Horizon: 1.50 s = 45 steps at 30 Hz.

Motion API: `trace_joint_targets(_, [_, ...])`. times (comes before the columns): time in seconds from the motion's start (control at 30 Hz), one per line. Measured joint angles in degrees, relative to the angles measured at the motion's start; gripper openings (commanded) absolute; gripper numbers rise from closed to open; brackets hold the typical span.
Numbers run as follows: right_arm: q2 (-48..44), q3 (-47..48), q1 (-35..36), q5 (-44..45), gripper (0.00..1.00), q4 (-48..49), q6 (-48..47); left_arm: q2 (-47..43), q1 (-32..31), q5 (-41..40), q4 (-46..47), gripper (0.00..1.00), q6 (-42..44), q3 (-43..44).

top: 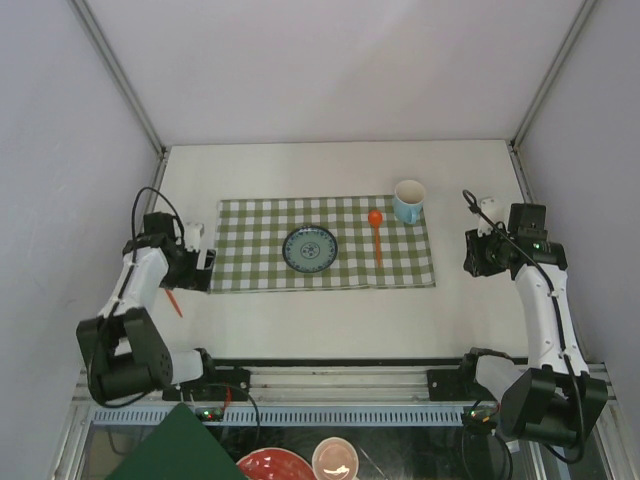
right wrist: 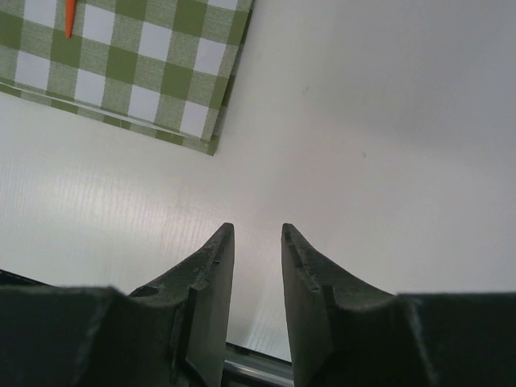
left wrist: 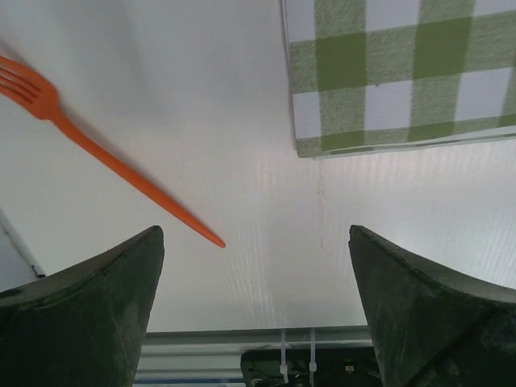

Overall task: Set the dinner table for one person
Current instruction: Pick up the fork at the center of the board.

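Note:
The dinner table [top: 300, 320] carries a green-and-white checked cloth [top: 250, 240] with a blue-patterned plate [top: 309, 248] at its middle. An orange spoon [top: 376, 232] lies to the plate's right, and a light blue mug [top: 408, 200] stands at the cloth's far right corner. On the bare tabletop left of the cloth [left wrist: 403, 72] lies an orange fork [top: 173, 300] [left wrist: 105, 157]. My left gripper [top: 205, 260] [left wrist: 256, 234] hovers wide open just beside the fork's handle tip, holding nothing. My right gripper [top: 474, 255] [right wrist: 258, 230] hangs right of the cloth [right wrist: 145, 72], narrowly open and empty.
The table's metal front rail [top: 330, 365] runs along the near edge. Below it sit a red bowl [top: 270, 465], a pinkish bowl [top: 336, 458] and a dark green sheet [top: 175, 450]. White walls enclose the table on three sides.

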Motion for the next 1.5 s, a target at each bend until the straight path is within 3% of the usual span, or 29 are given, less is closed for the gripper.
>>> trace_joint_targets(0.23, [0.8,0.0,0.3,0.2,0.31,0.2,0.0,13.0,6.1,1.5,-0.7,1.00,3.0,0.1])
trace_joint_targets(0.43, [1.3,0.0,0.7,0.3,0.30,0.2,0.0,14.1,13.5,2.3,-1.5,1.00,4.0,2.1])
trace_joint_targets(0.63, [2.2,0.0,1.5,0.4,0.30,0.6,0.0,14.9,16.3,2.5,-1.4,1.00,3.7,6.3])
trace_joint_targets(0.87, [2.2,0.0,1.5,0.4,0.30,0.6,0.0,24.2,18.6,4.0,-1.3,1.00,2.0,11.0])
trace_joint_targets(1.03, [2.2,0.0,1.0,0.2,0.30,0.6,0.0,28.3,18.9,4.3,-1.8,0.86,0.9,12.1])
trace_joint_targets(1.5, [2.3,0.0,0.9,0.0,0.29,0.6,0.0,31.3,19.0,5.0,-1.7,0.62,-2.1,15.6])
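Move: The fork lies on the bare table about 8 cm to the left of the left hand, roughly 1 cm back and 8 cm below it. The placemat's near-left corner is some 10 cm to the right of the fork and level with it; the plate stands about 28 cm to the hand's right and 9 cm ahead. From the right hand, the fork is far off, about 78 cm left, 5 cm back and 14 cm below. The open left hand swings about 8 cm left to the fork, sinking some 6 cm, fingers partly closing. ##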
